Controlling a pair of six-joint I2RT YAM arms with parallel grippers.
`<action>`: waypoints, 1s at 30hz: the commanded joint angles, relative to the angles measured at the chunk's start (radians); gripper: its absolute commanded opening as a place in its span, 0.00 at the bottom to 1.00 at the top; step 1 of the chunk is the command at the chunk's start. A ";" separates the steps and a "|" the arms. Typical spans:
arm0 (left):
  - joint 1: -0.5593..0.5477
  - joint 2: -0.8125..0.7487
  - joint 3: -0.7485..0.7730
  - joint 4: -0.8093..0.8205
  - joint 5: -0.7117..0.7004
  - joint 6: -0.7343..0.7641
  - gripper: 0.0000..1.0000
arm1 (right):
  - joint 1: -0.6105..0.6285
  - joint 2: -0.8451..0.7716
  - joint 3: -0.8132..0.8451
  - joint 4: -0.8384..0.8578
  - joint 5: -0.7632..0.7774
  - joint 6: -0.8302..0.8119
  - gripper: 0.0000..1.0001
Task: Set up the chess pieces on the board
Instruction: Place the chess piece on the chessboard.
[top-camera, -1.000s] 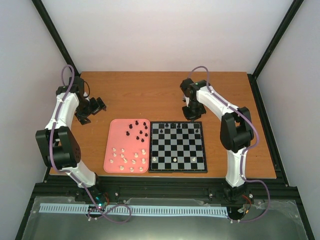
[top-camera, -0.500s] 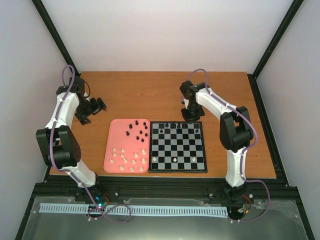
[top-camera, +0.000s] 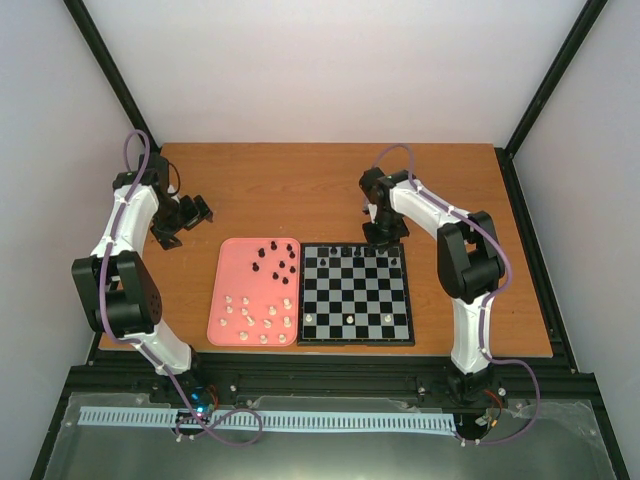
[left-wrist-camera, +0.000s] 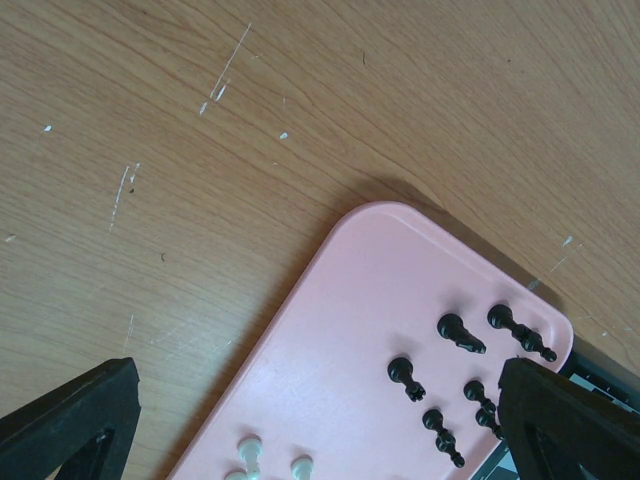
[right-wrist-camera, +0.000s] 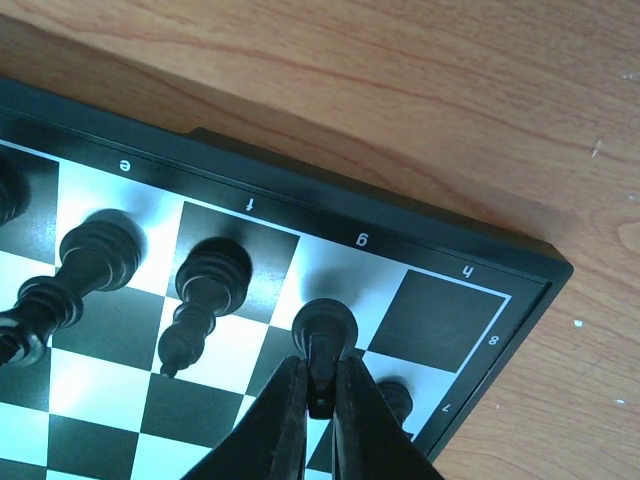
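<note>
The board (top-camera: 355, 342) lies right of centre. My right gripper (right-wrist-camera: 320, 400) is shut on a black chess piece (right-wrist-camera: 322, 328), held base-down over the white g square in the board's far row; whether it touches the square I cannot tell. From above, this gripper (top-camera: 384, 236) hovers at the board's far right edge. Two black pieces (right-wrist-camera: 205, 285) stand left of it, and a small one (right-wrist-camera: 397, 398) just behind. My left gripper (left-wrist-camera: 320, 430) hangs open above bare wood left of the pink tray (left-wrist-camera: 340, 320), nothing between its fingers (left-wrist-camera: 70, 420). Several black pieces (left-wrist-camera: 405, 375) lie on the tray.
Cream-white pieces (top-camera: 260, 315) are scattered over the tray's near half, black ones (top-camera: 276, 258) over its far half. A few white pieces (top-camera: 348, 318) stand on the board's near rows. The left gripper (top-camera: 180, 222) sits over bare wood left of the tray.
My right arm has come down slightly towards the board's far row, carrying the black piece. The left arm has not moved.
</note>
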 joint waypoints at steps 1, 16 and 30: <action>0.004 0.006 0.022 0.011 0.004 0.013 1.00 | -0.003 0.016 -0.016 0.020 0.013 0.002 0.07; 0.003 0.010 0.019 0.013 0.005 0.014 1.00 | -0.004 0.019 -0.030 0.027 0.025 0.002 0.27; 0.004 0.006 0.017 0.013 0.004 0.014 1.00 | -0.004 -0.128 0.050 -0.077 0.039 0.010 0.50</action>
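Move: My right hand, fingers shut on the top of a black chess piece, is directly over its square, the second from the right in the board's far row, which lies about 4 cm below the hand. One black piece stands level with the hand 3 cm to its left, a taller one 6 cm left, and a small pawn 3 cm right and 3 cm back. From my left hand that square lies some 45 cm right, about level, 13 cm lower. With my right hand I ease the held black piece straight down about 1 cm onto its far-row square, then open the fingers to roughly half and let go of it. Only then do I lift straight up, nearly 2 cm, the open fingers coming clear of its top, with the wrist still pointing down. ##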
